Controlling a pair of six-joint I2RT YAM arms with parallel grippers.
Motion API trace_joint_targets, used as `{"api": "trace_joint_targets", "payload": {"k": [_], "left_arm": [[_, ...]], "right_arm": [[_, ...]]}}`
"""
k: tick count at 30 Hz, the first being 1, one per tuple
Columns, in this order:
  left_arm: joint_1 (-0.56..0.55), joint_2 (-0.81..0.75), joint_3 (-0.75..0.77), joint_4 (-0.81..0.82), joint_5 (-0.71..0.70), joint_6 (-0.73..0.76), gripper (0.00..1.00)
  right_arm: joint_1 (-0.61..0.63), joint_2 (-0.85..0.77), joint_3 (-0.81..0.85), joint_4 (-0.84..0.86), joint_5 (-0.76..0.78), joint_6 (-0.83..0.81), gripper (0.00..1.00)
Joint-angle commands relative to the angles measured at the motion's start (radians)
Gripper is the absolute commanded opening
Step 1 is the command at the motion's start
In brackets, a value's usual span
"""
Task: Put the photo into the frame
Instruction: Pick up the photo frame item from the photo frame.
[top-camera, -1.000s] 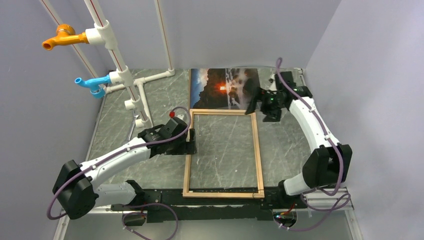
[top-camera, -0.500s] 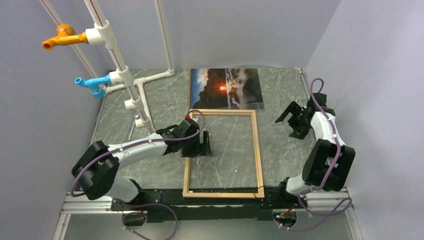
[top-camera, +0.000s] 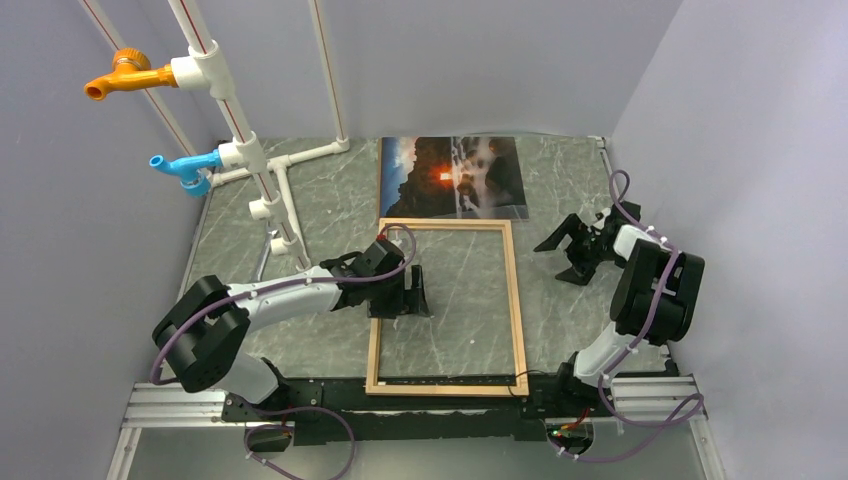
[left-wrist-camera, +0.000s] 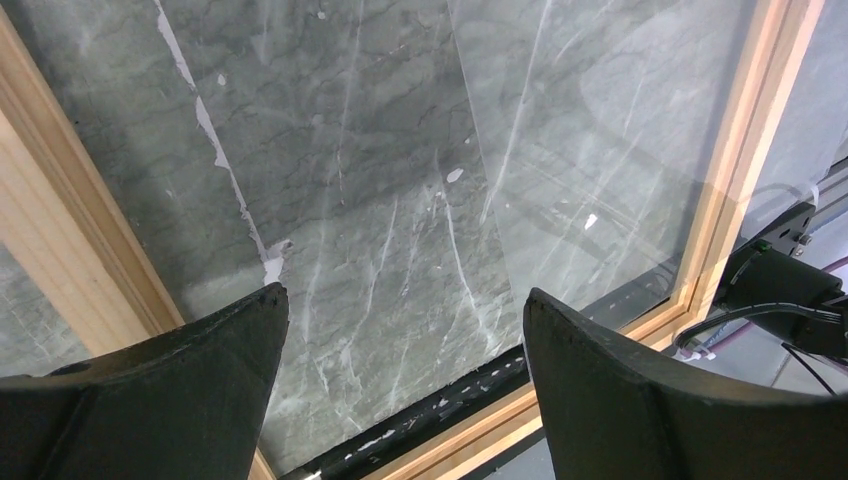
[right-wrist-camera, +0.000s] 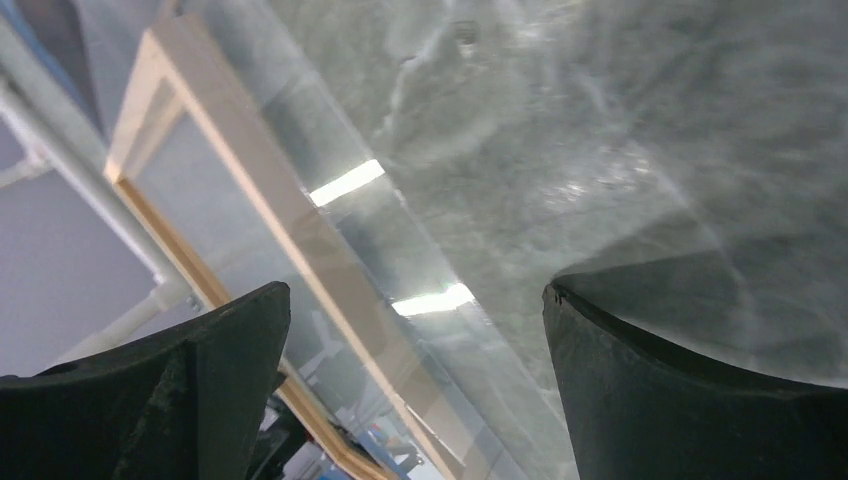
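The photo, a dark seascape with an orange sun, lies flat and face up at the back of the table, touched by neither gripper. The frame, of thin light-wood strips, lies just in front of it. My left gripper hovers open just inside the frame's left strip, with only marble between its fingers. Its near strip shows ahead. My right gripper stands open over the edge of a clear sheet right of the frame, empty. In the right wrist view the frame is to the left.
A white pipe rig with an orange tap and a blue tap stands at the back left. Grey walls close in the table on three sides. A black rail runs along the near edge.
My right arm has drawn back from the photo's right edge and folded toward the right wall. My left gripper has slid right, from outside the frame's left strip to just inside it.
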Motion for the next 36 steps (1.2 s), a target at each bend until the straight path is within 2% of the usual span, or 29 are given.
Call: {"api": "trace_joint_targets", "payload": {"k": [1,11,16,24,27,28,31,36], "left_arm": [[-0.006,-0.019,0.023,-0.006,-0.016,-0.005,0.9],[-0.005,-0.038,0.033,-0.072,-0.061,0.008,0.9],[-0.005,-0.054,0.036,-0.106,-0.083,0.016,0.9],[-0.005,-0.079,0.037,-0.149,-0.111,0.023,0.9],[-0.005,-0.084,0.038,-0.158,-0.118,0.024,0.9],[-0.005,-0.088,0.037,-0.159,-0.119,0.023,0.9],[-0.006,-0.091,0.037,-0.161,-0.118,0.024,0.9],[-0.004,-0.09,0.041,-0.172,-0.123,0.027,0.9]], "right_arm": [[-0.002,0.043,-0.055,0.116,-0.177,-0.015,1.0],[0.001,-0.04,-0.118,0.118,-0.3,-0.02,0.98],[0.008,-0.083,-0.168,0.13,-0.347,-0.01,0.94],[0.033,-0.186,-0.23,0.127,-0.368,-0.011,0.86],[0.038,-0.222,-0.253,0.167,-0.413,0.019,0.7],[0.038,-0.233,-0.262,0.189,-0.435,0.035,0.68],[0.056,-0.248,-0.275,0.23,-0.457,0.048,0.68],[0.086,-0.195,-0.251,0.194,-0.427,0.002,0.69]]}}
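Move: The clear sheet's right edge, sticking out past the frame's right bar, lies some 4 cm left of the right hand, about 2 cm back and 2 cm lower; the middle of that bar is roughly 7 cm left and 10 cm back. The photo lies about 25 cm ahead and 22 cm left. From the left hand the frame's left bar is about 5 cm left, level fore and aft and 4 cm below, and the sheet's right edge some 28 cm right, 8 cm ahead. Leftwards, low over the table and then rising, the right hand travels about 8 cm to the sheet's right edge, drawing back and climbing some 4 cm each. The hand rolls about 20 degrees so the fingers point more to the left, and they close by roughly a third, with the sheet's edge between them, against the outer finger. The left hand, still open, shifts about 3 cm left towards the frame's left bar. ##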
